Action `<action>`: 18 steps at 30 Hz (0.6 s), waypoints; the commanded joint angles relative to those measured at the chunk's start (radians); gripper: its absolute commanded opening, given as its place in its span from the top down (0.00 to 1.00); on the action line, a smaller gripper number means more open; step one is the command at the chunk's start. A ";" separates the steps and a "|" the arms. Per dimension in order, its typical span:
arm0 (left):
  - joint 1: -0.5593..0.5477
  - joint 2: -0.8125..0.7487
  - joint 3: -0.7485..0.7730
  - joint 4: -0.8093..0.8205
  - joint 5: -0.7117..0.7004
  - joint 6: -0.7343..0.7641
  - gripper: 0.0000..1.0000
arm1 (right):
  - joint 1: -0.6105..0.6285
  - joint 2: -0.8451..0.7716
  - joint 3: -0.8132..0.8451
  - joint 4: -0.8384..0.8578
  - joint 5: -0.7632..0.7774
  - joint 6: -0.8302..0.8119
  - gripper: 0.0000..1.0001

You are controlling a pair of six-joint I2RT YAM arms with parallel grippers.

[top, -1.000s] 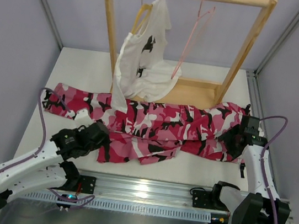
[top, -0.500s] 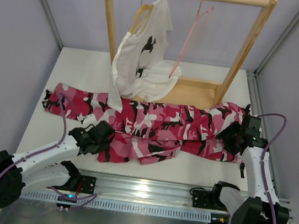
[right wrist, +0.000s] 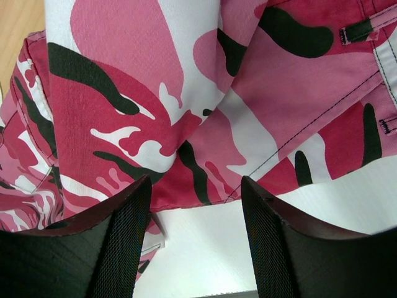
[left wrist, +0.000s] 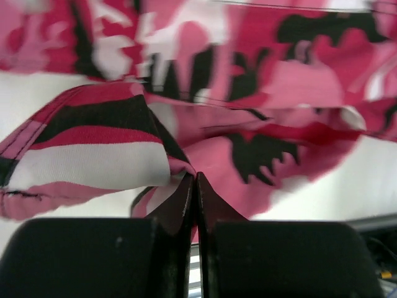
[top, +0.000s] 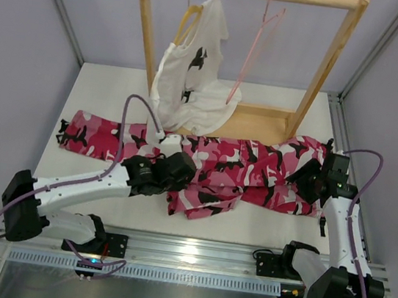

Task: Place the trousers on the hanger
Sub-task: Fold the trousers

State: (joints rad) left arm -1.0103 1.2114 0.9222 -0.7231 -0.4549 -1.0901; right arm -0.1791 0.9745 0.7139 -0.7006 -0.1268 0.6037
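Note:
The trousers (top: 234,161), in pink, white and black camouflage, lie stretched across the table in front of the rack. My left gripper (top: 185,174) is over their near leg, shut on a fold of the cloth by the hem (left wrist: 196,180); that leg is bunched up around the jaws (left wrist: 93,161). At the waist end, my right gripper (top: 306,188) is open, its fingers straddling the cloth edge (right wrist: 195,186) over bare table, with the trousers (right wrist: 155,93) just beyond. The thin pink hanger (top: 254,49) hangs tilted from the top bar of the rack.
The wooden rack (top: 148,38) stands at the back with its base board (top: 262,124) on the table. A white T-shirt (top: 190,81) with black print hangs on a wooden hanger at the rack's left. Grey walls close in on both sides.
My left gripper swept right from the near left, shut on the near leg's cloth and drew its hem rightward. The right arm barely moved.

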 commanded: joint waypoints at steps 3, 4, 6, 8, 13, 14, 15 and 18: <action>-0.123 0.223 0.199 0.126 -0.045 0.143 1.00 | -0.003 -0.019 0.027 0.047 -0.019 0.013 0.38; -0.125 0.282 0.210 0.190 -0.033 0.185 1.00 | -0.003 -0.019 0.021 0.052 -0.023 0.013 0.38; -0.123 0.338 0.242 0.256 0.001 0.232 0.99 | -0.003 -0.020 0.018 0.053 -0.028 0.010 0.37; -0.123 0.410 0.276 0.309 0.028 0.277 0.91 | -0.002 -0.023 0.012 0.055 -0.027 0.002 0.38; -0.136 0.401 0.320 0.283 0.064 0.323 0.45 | -0.003 -0.036 0.021 0.047 -0.019 -0.021 0.37; -0.137 0.355 0.319 0.281 0.062 0.352 0.38 | -0.003 -0.040 0.018 0.052 -0.025 -0.024 0.37; -0.137 0.332 0.322 0.275 0.062 0.375 0.37 | -0.003 -0.045 0.016 0.065 -0.030 -0.028 0.37; -0.134 0.252 0.352 0.191 0.026 0.404 0.35 | -0.003 -0.056 0.002 0.099 -0.077 -0.041 0.38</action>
State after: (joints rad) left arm -1.1435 1.5845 1.2011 -0.5102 -0.3931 -0.7540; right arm -0.1791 0.9463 0.7136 -0.6621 -0.1547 0.5911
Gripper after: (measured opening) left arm 0.646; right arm 0.626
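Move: About 12 cm to the left hand's right, 1 cm farther out and some 9 cm below is the middle of the trousers, where the pinched leg edge is being taken. The folded flap lies about 9 cm right, 4 cm back and 10 cm below; the upper trouser strip, 15 cm right, 10 cm ahead and equally low. From the right hand, the middle of the trousers is about 25 cm left, 4 cm back and 8 cm below. Sweeping quickly right over the folded flap, the left hand carries the already pinched leg edge some 12 cm towards the middle of the trousers, turning clockwise by about 25 degrees. It rises 2 cm at first, sinks about 5 cm, then opens its fingers wide to let go of the cloth and starts lifting again, by about 4 cm. ##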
